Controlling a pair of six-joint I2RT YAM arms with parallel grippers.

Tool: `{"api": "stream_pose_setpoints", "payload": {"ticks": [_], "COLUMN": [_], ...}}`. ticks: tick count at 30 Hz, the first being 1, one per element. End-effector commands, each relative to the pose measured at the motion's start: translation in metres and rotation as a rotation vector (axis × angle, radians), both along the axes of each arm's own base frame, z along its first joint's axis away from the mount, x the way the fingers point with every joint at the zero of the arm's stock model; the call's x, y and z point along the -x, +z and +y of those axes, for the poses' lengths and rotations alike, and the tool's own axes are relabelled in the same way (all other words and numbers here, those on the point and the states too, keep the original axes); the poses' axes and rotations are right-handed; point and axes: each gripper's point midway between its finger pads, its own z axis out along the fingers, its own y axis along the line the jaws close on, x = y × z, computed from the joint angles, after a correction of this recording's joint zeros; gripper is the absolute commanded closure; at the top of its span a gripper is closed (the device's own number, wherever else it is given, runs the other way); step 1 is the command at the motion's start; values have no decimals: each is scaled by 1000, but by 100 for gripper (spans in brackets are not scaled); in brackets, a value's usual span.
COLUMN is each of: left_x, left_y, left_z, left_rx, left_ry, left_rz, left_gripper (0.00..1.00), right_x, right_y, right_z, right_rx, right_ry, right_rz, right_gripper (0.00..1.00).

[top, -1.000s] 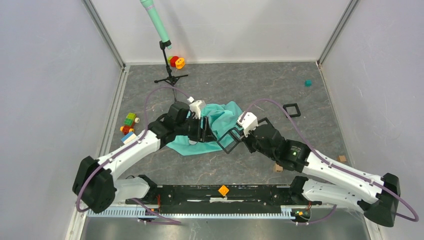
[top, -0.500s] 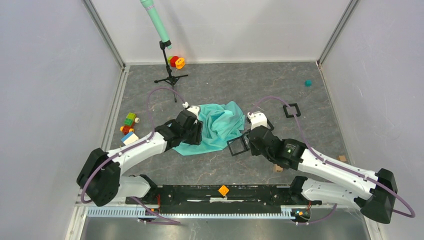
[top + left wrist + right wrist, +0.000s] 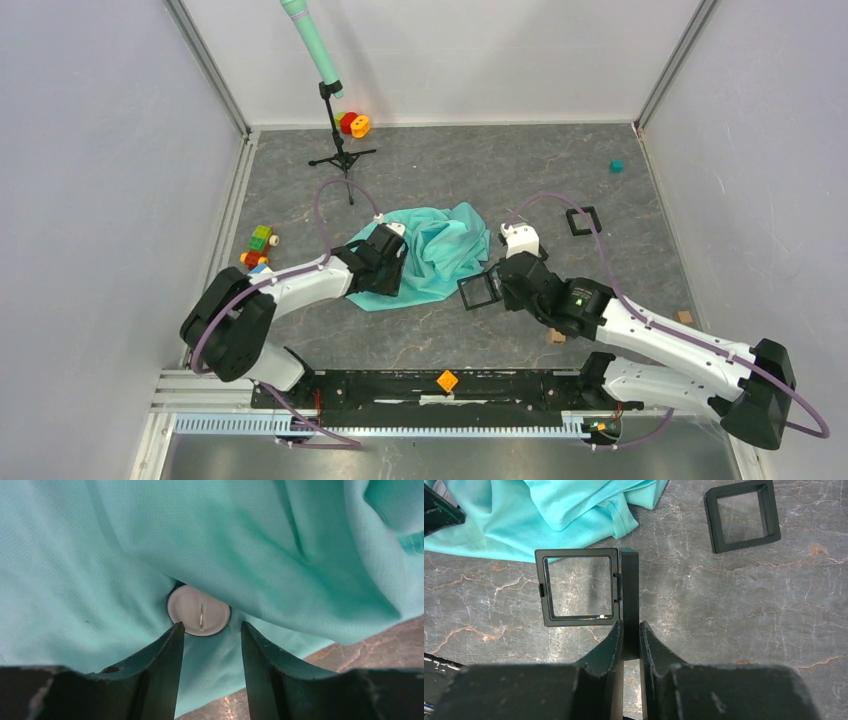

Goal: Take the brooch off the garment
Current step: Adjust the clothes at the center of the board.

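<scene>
The turquoise garment (image 3: 440, 250) lies crumpled mid-table and fills the left wrist view (image 3: 225, 540). A round white brooch (image 3: 199, 611) with a thin metal pin across it sits on the cloth, half under a fold. My left gripper (image 3: 211, 626) is open over the garment's left part (image 3: 390, 262), its fingertips just short of the brooch on either side. My right gripper (image 3: 630, 625) is shut on the edge of a black hinged case (image 3: 576, 586), held open just off the garment's right hem (image 3: 478, 290).
A second black square frame (image 3: 583, 220) lies right of the garment. Coloured blocks (image 3: 258, 250) sit at the left. A small tripod stand (image 3: 338, 150) and a red-orange toy (image 3: 353, 124) are at the back; a teal cube (image 3: 616, 166) lies back right and wooden cubes (image 3: 556, 336) lie near the right arm.
My left gripper has drawn back to the left side of the garment, and its jaws have narrowed a little. The right gripper has carried the case off the cloth to the right.
</scene>
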Motion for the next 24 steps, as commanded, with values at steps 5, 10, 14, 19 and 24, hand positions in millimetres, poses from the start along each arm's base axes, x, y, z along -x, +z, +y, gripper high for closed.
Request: {"api": "stream_pose_setpoints", "payload": {"ticks": [5, 10, 14, 19, 24], "left_x": [-27, -32, -30, -26, -24], "left_y": [0, 10, 26, 41, 35], "left_z": [4, 4, 1, -9, -16], "left_rx": [-88, -80, -31, 45, 62], "left_ry": [44, 49, 41, 11, 0], "left_rz": [-74, -120, -153, -164, -115], "left_gripper": [52, 78, 84, 91, 85], "right_x": [-2, -2, -1, -1, 0], "right_y": [4, 4, 4, 3, 3], "right_z": [6, 7, 8, 8, 7], "right_rx": [-70, -78, -84, -87, -92], "right_ry": [-12, -6, -1, 1, 2], "right_rz": [-18, -17, -15, -16, -15], "right_gripper": [100, 100, 100, 100, 100]}}
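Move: The brooch lies face up on the garment almost under the left gripper, about 1 cm ahead, 1 cm left and 2 cm below. The garment's bunched folds are centred some 9 cm ahead and 9 cm right of the left gripper, and its near edge runs about 4 cm back, level sideways. From the right gripper, which holds the black frame, the brooch lies about 21 cm left, 4 cm ahead and 10 cm lower. Slide the left gripper forward about 2 cm, skimming low at the garment beside the brooch, and shut its half-open fingers almost fully while down there. Then lift it some 3 cm away from the cloth, tipping the fingers a few degrees outward as it rises. Keep the right gripper in place with its hold on the black frame. ##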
